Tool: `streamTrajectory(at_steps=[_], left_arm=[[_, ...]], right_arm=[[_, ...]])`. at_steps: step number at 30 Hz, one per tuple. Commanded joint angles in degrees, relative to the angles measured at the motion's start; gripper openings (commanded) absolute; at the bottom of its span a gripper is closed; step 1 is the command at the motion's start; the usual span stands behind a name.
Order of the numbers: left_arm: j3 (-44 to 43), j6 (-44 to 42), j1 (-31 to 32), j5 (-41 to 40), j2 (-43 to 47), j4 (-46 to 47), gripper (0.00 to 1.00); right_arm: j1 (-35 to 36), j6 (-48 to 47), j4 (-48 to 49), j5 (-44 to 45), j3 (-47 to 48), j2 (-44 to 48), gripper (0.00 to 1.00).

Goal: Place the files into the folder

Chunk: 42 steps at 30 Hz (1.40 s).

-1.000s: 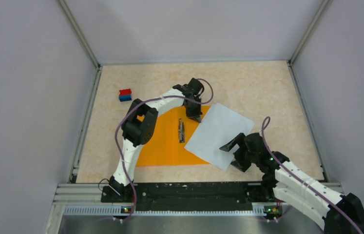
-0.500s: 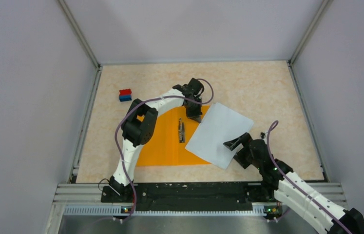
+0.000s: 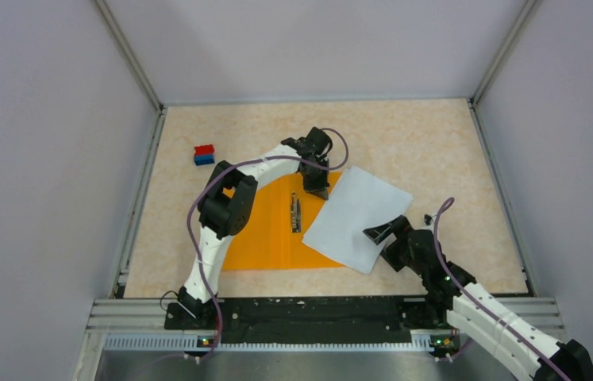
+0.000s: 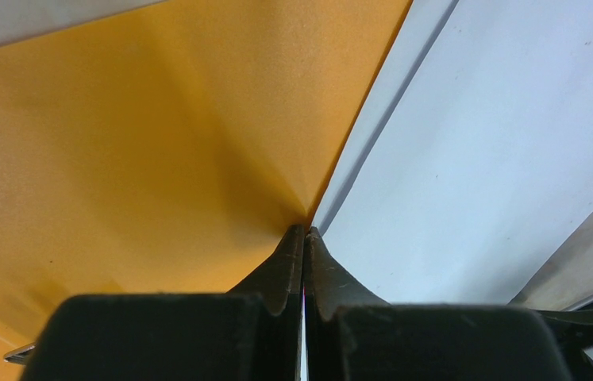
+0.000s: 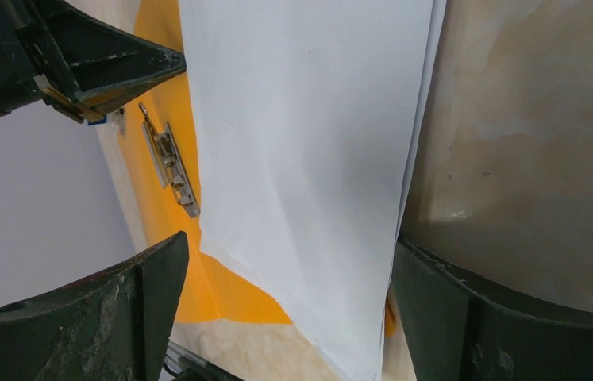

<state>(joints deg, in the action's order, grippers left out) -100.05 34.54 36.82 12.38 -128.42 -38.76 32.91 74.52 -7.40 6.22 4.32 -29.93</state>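
Observation:
The orange folder (image 3: 257,230) lies open on the table with its metal clip (image 3: 295,213) along the middle. The white files (image 3: 356,214) lie askew over its right half, one corner past the folder's front edge. My left gripper (image 3: 315,189) is shut, its tips down on the folder right beside the files' left edge; the orange folder (image 4: 134,143) puckers toward the left gripper (image 4: 305,230) and the files (image 4: 475,159) lie just right of it. My right gripper (image 3: 388,238) stands open at the files' near right corner. In the right wrist view the right gripper (image 5: 289,238) has the files (image 5: 309,119) between its wide fingers.
A small red-and-blue block (image 3: 204,154) sits at the back left. Grey walls enclose the table on three sides, and a black rail (image 3: 317,309) runs along the near edge. Bare tabletop (image 3: 452,159) lies right of the files.
The left jaws have stayed shut and still on the folder. The right arm has turned and its gripper has shifted slightly along the files' near right corner, staying open.

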Motion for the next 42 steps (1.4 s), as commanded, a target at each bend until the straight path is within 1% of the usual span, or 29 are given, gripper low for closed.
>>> streamTrajectory(at_steps=[1, 6, 12, 20, 24, 29, 34, 37, 42], left_arm=[[3.3, -1.6, 1.2, -2.3, -5.1, -2.9, 0.00], [3.4, -1.8, 1.2, -2.4, -5.2, -2.9, 0.00], [3.5, -1.8, 1.2, -2.6, -5.4, -3.0, 0.00], [3.5, -2.2, 1.2, -2.6, -5.6, -3.1, 0.00], [3.3, -2.1, 1.2, -2.4, -5.8, -3.1, 0.00], [3.1, -2.1, 1.2, -2.4, -5.9, -3.1, 0.00], [3.0, -2.1, 1.2, -2.3, -5.8, -3.2, 0.00], [3.0, -2.1, 1.2, -2.3, -5.8, -3.2, 0.00], [3.0, -2.3, 1.2, -2.2, -5.5, -3.2, 0.00]], right_arm=[[0.5, -1.1, 1.3, 0.2, -2.2, 2.5, 0.94], [0.5, -0.4, 4.8, -0.7, -3.4, 4.4, 0.93], [0.4, -1.4, -0.9, 2.5, -1.6, 6.8, 0.91], [0.5, -2.1, 5.1, 4.0, -3.9, 6.8, 0.87], [0.5, -2.3, 11.8, 3.4, -5.6, 6.1, 0.84], [0.4, -3.3, 16.5, 2.1, -4.6, 1.0, 0.78], [0.5, -2.5, 16.9, 1.5, -1.5, -8.3, 0.67], [0.5, -2.4, 20.2, 1.3, -1.4, -13.2, 0.66], [0.5, -4.9, 21.4, 3.4, 0.4, -16.8, 0.65]])
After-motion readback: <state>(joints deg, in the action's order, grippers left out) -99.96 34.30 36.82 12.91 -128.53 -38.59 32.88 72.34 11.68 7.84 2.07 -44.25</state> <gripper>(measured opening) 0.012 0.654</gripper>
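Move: The white files' middle lies about 7 cm ahead of the right hand, 4 cm to its left and 3 cm below; their right edge is already between that gripper's fingers. The metal clip stands roughly 9 cm ahead and 24 cm left of the right hand, the open folder's middle about 7 cm ahead and 26 cm left. From the shut left tips on the files' left edge, the files' middle is some 7 cm back and 10 cm right. Work the right gripper forward about 2 cm along the files' right edge, with one finger above the sheets and the other still at that edge. Let it rise and tip up about 10 degrees, drop some 3 cm to finish slightly lower, and close the fingers by roughly a third. Keep the shut left tips resting on the files' left edge. ##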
